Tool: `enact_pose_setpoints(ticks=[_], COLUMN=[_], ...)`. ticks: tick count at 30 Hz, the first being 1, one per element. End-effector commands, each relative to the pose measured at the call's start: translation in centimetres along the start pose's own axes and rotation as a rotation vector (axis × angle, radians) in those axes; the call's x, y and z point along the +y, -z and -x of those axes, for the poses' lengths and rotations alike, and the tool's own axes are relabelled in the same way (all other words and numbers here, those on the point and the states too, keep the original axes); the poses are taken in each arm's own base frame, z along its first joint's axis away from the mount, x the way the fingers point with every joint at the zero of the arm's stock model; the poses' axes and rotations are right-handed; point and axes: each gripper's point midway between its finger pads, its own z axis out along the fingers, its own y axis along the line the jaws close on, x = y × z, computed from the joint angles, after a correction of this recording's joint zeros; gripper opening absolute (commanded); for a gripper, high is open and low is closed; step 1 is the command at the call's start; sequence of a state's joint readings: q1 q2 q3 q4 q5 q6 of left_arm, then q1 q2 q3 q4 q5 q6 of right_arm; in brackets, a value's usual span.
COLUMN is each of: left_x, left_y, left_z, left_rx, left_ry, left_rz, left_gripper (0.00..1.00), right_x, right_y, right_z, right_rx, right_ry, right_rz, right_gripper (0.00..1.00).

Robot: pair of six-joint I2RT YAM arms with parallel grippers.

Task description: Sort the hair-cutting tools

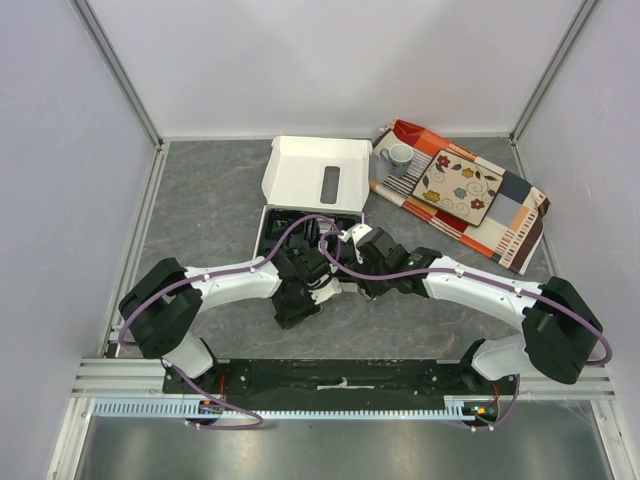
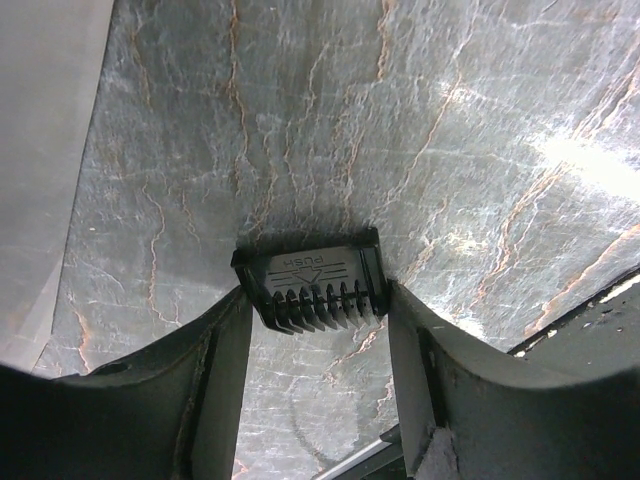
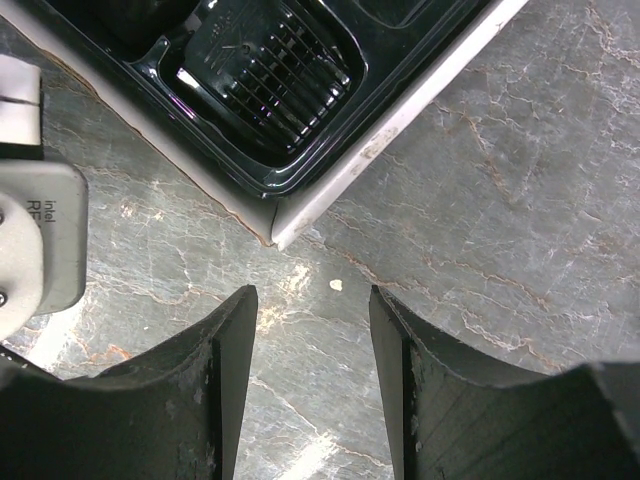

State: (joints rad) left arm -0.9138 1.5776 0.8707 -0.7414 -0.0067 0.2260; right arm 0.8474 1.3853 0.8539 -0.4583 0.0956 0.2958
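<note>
A small black comb attachment (image 2: 315, 285) marked PUSH lies on the grey stone table, teeth toward the camera. My left gripper (image 2: 318, 300) has it between the fingertips, each finger against one side; from above this gripper (image 1: 297, 300) hangs just in front of the box. My right gripper (image 3: 310, 310) is open over bare table, nothing between its fingers, a little short of the corner of the white box (image 3: 330, 185). Another comb attachment (image 3: 265, 75) rests in the box's black tray (image 3: 230, 160). The clipper and the cable are hidden behind the arms.
The white box (image 1: 315, 175) stands with its lid up at the middle back, its tray (image 1: 275, 225) partly under the arms. At the back right a patterned cloth (image 1: 505, 215) carries a grey mug (image 1: 398, 157) and a flowered square plate (image 1: 458, 187). Side walls enclose the table.
</note>
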Motion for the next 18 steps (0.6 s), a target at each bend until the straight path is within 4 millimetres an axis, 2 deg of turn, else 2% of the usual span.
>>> enact_pose_setpoints(ticks=[1,6,10,11,13,14,17,18], left_x=[0.9,2.1,3.0,3.2,3.1,3.4,4.5,4.8], left_y=[0.9,4.0,7.4,8.8,9.9,11.2,12.9,12.8], left_z=[1.8,2.9,4.3,5.2,5.6,6.4,7.2,7.3], left_rx=[-0.076,-0.156,-0.241,-0.285,-0.305,-0.339,-0.359,-0.341], left_ry=[0.003,0.032,0.070,0.086,0.116,0.136,0.214,0.239], left_rz=[0.038,0.110,0.159,0.165,0.151,0.156,0.183,0.188], left_gripper=[0.34,0.33,0.32,0.33,0.33,0.33,0.32,0.29], right_x=[-0.2,-0.4,-0.7,-0.7,-0.8,-0.8,-1.7,-2.0], right_y=[1.1,1.3,1.5,1.6,1.6,1.7,2.2,2.4], right_z=[1.6,1.8,2.0,2.0,2.0,2.0,2.2,2.2], right_rx=[-0.055,-0.064,-0.066,-0.068,-0.070,-0.072,-0.089,-0.097], right_ry=[0.002,-0.004,-0.009,-0.008,-0.017,-0.019,-0.046,-0.052], right_rz=[-0.016,-0.029,-0.047,-0.049,-0.054,-0.054,-0.105,-0.123], right_gripper=[0.57,0.57,0.56,0.57,0.57,0.57,0.57,0.57])
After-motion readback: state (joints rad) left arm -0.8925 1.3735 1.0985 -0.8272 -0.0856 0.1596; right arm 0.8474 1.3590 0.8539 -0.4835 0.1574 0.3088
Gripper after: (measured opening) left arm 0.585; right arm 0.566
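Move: The black guard comb is already pinched in the left fingers, down at the table. The box it is headed for has its middle about 14 cm ahead of that hand, 5 cm to its right and some 1 cm higher; the raised lid is around 30 cm ahead and 7 cm right, and the empty right gripper 5 cm ahead, 17 cm right, 6 cm higher. From the right hand, the box's middle is about 8 cm ahead, 12 cm left and 5 cm below. Upwards first, slowly and then quickly, the left hand lifts the comb about 11 cm, then also reaches some 5 cm forward and a little to the right, towards the box's near edge. Its wrist tilts roughly 20 degrees, swinging the fingertips forward and right, while the fingers keep their pinch unchanged. ##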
